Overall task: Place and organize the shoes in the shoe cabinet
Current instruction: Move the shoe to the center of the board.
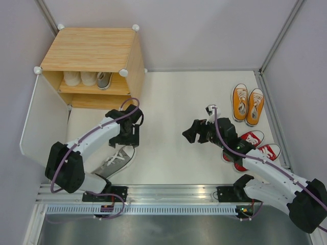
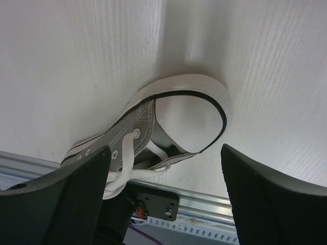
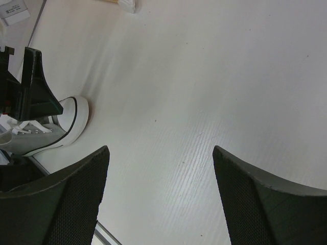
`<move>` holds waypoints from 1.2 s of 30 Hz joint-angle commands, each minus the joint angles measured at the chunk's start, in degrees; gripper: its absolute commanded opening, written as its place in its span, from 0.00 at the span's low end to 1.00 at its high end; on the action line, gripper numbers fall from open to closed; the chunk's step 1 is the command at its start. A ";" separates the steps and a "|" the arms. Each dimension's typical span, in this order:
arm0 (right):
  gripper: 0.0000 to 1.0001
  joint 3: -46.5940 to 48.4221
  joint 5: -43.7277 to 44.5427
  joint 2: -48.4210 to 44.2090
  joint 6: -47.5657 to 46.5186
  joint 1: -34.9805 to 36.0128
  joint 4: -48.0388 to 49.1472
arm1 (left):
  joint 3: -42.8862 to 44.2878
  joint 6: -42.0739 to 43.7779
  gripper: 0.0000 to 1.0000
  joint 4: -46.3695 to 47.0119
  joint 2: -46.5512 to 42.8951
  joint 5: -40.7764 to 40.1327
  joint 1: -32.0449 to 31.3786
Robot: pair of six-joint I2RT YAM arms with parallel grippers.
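Note:
The light-wood shoe cabinet (image 1: 92,48) stands at the back left, its white door (image 1: 38,120) swung open. On its upper shelf are a cream pair (image 1: 80,78) and one grey shoe (image 1: 104,79). A second grey shoe (image 1: 118,159) (image 2: 179,115) (image 3: 53,132) lies on the table under my left gripper (image 1: 124,140) (image 2: 164,149), which is open just above it and holds nothing. The orange pair (image 1: 248,104) and the red pair (image 1: 255,145) sit at the right. My right gripper (image 1: 193,133) (image 3: 161,149) hangs open over bare table.
A metal rail (image 1: 168,196) with both arm bases runs along the near edge. Grey walls close in the back and both sides. My right arm (image 1: 232,143) partly covers the red pair. The cabinet's lower shelf (image 1: 94,101) shows nothing on it.

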 commanded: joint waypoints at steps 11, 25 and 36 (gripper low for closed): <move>0.86 0.25 1.11 -2.20 -0.05 -0.15 0.99 | -10.13 -11.62 0.85 2.48 -3.05 -2.69 2.84; 0.86 0.16 2.69 -1.94 -0.14 -0.15 -0.41 | -12.86 -11.36 0.08 4.77 -2.88 -0.14 3.10; 0.86 0.16 3.21 -0.53 -0.05 -0.15 -0.15 | -7.25 -11.54 0.02 10.11 -12.98 3.10 2.93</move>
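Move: The front laces of the gray shoe, just behind its toe cap, lie about 3 cm back from the open left hand, 2 cm to its left and 4 cm below. The middle of that shoe is roughly 7 cm back, 5 cm left and 5 cm down, and the cabinet's near right foot about 16 cm ahead, 5 cm right and 8 cm lower. From the right hand the laces are some 32 cm left, 7 cm back and 11 cm down. Down, back and left goes the left hand, sinking about 4 cm onto the shoe's front laces while turning some 10 to 15 degrees counter-clockwise. There the fingers shut from wide open to fully closed, pinching a lace, and at the end the hand rises a little, still shut. ##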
